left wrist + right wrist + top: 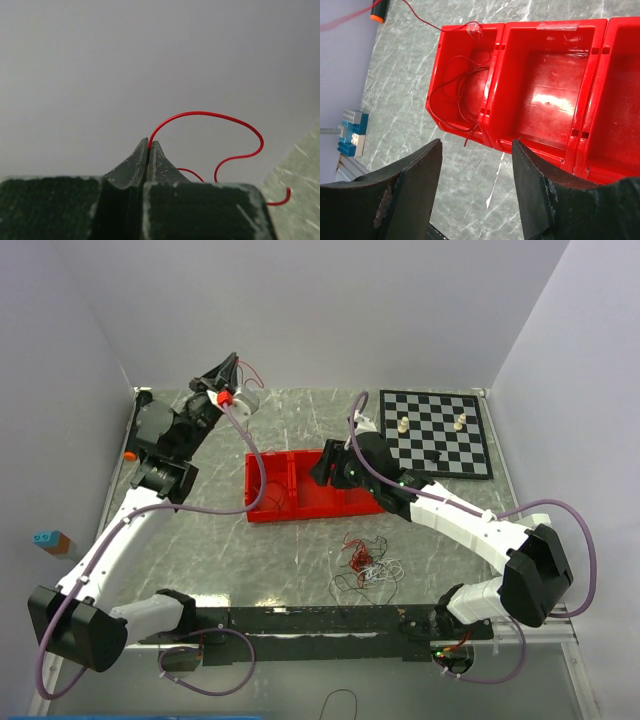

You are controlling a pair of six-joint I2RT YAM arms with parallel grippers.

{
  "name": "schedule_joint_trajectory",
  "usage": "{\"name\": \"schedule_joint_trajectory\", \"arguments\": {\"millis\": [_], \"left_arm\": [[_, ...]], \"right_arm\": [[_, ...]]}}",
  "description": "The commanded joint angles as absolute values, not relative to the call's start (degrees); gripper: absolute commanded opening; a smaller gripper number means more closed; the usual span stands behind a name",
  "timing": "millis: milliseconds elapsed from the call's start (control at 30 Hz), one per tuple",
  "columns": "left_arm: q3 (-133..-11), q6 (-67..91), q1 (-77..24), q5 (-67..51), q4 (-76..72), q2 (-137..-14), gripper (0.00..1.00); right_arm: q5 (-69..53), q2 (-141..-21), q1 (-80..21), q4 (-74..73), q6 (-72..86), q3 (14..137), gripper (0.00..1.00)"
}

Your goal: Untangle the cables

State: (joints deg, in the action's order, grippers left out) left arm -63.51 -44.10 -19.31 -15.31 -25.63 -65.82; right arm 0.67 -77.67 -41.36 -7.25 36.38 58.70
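Note:
A tangle of thin red, white and black cables (366, 561) lies on the table in front of the red tray (300, 508). A separate red cable (210, 114) arcs up and to the right from my left gripper (149, 146), which is shut on it. That gripper (232, 362) is raised at the far left by the back wall. The same red cable (465, 85) also lies coiled in the tray's left compartment (451, 131). My right gripper (476, 145) is open and holds nothing, just off the tray's edge; the top view shows it (322, 472) at the tray's right part.
A chessboard (437, 455) with a few pieces lies at the back right. Blue toy blocks (352, 132) sit off the table's left edge. An orange-tipped black object shows near the wall. The tray's middle compartment (545, 90) holds no cable.

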Motion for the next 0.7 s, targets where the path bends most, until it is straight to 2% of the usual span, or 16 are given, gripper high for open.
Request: {"name": "schedule_joint_trajectory", "arguments": {"millis": [0, 233, 333, 467, 667], "left_arm": [[-62.1, -42.7, -19.3, -10.0, -19.3, -66.2, 0.01], [-65.6, -31.1, -19.9, -10.1, -4.1, -67.3, 0.01], [-67.7, -26.1, -19.9, -17.7, 2.4, -66.5, 0.01], [-67.1, -21.9, -21.1, -26.4, 3.7, -63.8, 0.01], [-66.7, -21.6, -24.4, -24.1, 5.3, -64.6, 0.01]], "right_arm": [[1.8, -74.5, -40.9, -7.5, 36.4, 58.3, 0.64], [3.2, -73.9, -40.9, -8.1, 36.6, 57.6, 0.64], [3.5, -73.7, -40.5, -7.6, 37.0, 56.9, 0.64], [3.4, -73.8, -40.3, -7.4, 37.4, 56.1, 0.64], [3.5, -73.2, -40.3, -6.9, 38.1, 54.9, 0.64]]}}
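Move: My left hand already holds a red cable high up. The box's left compartment, where its coil lies, is roughly 45 cm below, about 4 cm ahead and 2 cm right. The empty middle compartment sits 10 cm right of that one, and the cable tangle some 12 cm back and 21 cm right of my left hand. From my right hand the left compartment is about 8 cm ahead, 11 cm left and 19 cm down. I bring the pinched red cable down about 12 cm towards the box, drifting slightly forward at first, then levelling off while I sweep some 5 cm back and 5–6 cm right. My left wrist tips the fingers from pointing up to slightly down, nearly 40 degrees, and swings about 15 degrees clockwise late on; the grip stays shut. My empty right hand, still open, eases a couple of centimetres right and down. ##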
